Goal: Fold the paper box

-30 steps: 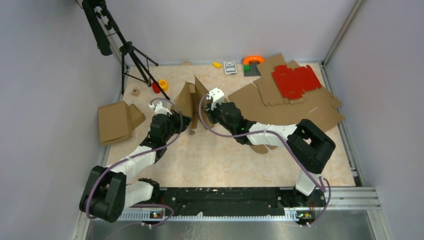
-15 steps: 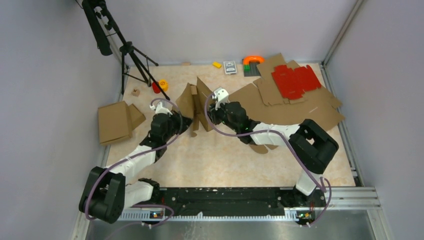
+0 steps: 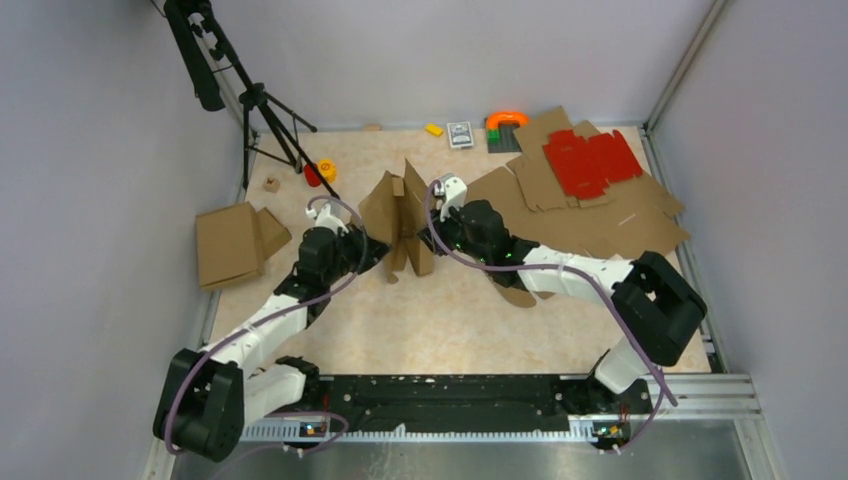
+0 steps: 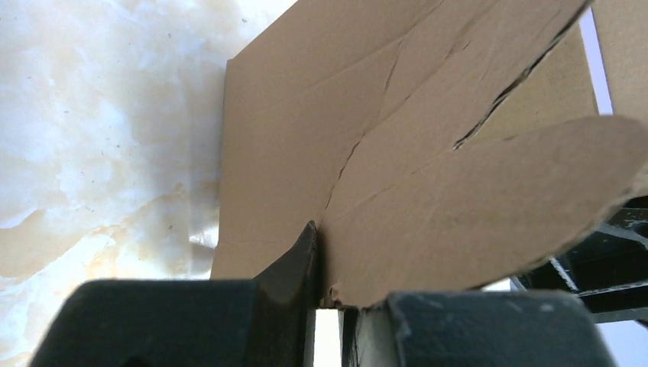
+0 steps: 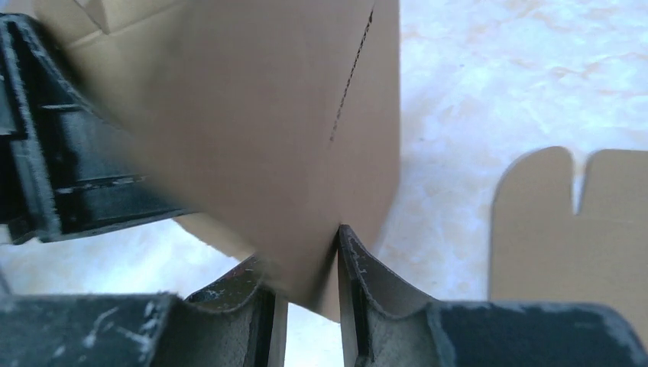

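The paper box (image 3: 402, 212), plain brown creased cardboard, stands partly folded on edge in the middle of the table between my two grippers. My left gripper (image 3: 368, 248) grips its lower left edge. In the left wrist view the box (image 4: 306, 130) fills the frame, with a rounded tab hiding one finger, and the left gripper (image 4: 328, 256) is shut on a panel's edge. My right gripper (image 3: 436, 212) holds it from the right. In the right wrist view the right gripper (image 5: 302, 264) pinches a panel of the box (image 5: 252, 130) between both pads.
Flat cardboard sheets (image 3: 600, 220) and a red die-cut sheet (image 3: 590, 160) lie at the back right. A folded brown box (image 3: 232, 243) sits at the left, with a tripod (image 3: 255, 110) behind it. Small items (image 3: 460, 134) line the back edge. A tabbed cardboard piece (image 5: 573, 229) lies near my right gripper.
Both grippers have carried the box to the right and slightly nearer. Its panels have turned and now stand more upright and closer together.
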`<state>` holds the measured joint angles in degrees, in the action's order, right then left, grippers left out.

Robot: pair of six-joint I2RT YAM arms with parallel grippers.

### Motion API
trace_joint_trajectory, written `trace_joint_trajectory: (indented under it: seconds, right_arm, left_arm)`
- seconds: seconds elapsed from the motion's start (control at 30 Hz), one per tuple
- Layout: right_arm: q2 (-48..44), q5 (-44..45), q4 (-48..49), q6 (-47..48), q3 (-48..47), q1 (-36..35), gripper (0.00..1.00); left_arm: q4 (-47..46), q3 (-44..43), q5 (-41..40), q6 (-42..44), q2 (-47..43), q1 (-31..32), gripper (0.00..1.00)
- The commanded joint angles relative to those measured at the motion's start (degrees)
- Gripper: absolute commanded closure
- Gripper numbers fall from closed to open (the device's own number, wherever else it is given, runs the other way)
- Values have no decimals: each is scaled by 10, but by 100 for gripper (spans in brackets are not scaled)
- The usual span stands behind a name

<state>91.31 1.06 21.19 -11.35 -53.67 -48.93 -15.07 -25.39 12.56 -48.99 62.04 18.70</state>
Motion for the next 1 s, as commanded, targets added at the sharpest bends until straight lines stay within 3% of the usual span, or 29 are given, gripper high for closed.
trace_joint_trajectory:
  seconds: [0.0, 0.17, 0.27, 0.37, 0.57, 0.67, 0.77, 0.87, 0.97]
  right_arm:
    - [-44, -141, -53, -92, -42, -19, 84]
    - [-53, -165, -125, -179, -104, -14, 87]
    - [-45, -237, -124, -236, -133, -2, 92]
    - [-52, -234, -123, -251, -134, 2, 94]
    - [-107, -207, -109, -218, -107, 5, 98]
    - [-125, -186, -95, -212, -74, 6, 90]
    - [-109, -179, -101, -176, -60, 11, 100]
    - [-105, -138, -42, -135, -5, 11, 99]
    - [-71, -141, -47, -93, -10, 11, 100]
  left_arm:
    - [-2, -16, 38, 15, -30, 6, 88]
    - [73, -42, 51, 54, -56, 6, 88]
    - [91, -56, 64, 62, -60, 5, 88]
    - [89, -67, 82, 59, -54, 5, 87]
    - [83, -61, 89, 54, -61, 6, 88]
    - [83, -52, 77, 50, -76, 6, 88]
    - [84, -47, 69, 51, -78, 6, 88]
    - [77, -43, 64, 52, -83, 6, 89]
    - [76, -40, 51, 60, -93, 6, 89]
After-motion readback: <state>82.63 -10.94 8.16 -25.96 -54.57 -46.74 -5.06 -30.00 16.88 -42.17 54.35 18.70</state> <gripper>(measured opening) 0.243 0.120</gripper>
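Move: Between the hands stands the half-folded paper box, one side panel already held in each gripper. Its middle is about 5 cm ahead, 3 cm right and 4 cm below the left hand, and about 3 cm ahead, 5 cm left and 6 cm below the right. The tripod's nearest foot stands some 10 cm ahead and 10 cm left of the left hand. The flat cardboard's middle lies about 31 cm right of the right hand and 5 cm ahead. Drawing the box back towards the bases and up, both hands keep their pinch on its panels. The right hand leads, coming back about 5 cm and rising as much before sinking some 2 cm, while its wrist rolls up to 20 degrees or so. The left rises about 5 cm with a smaller draw back, then settles slightly. ##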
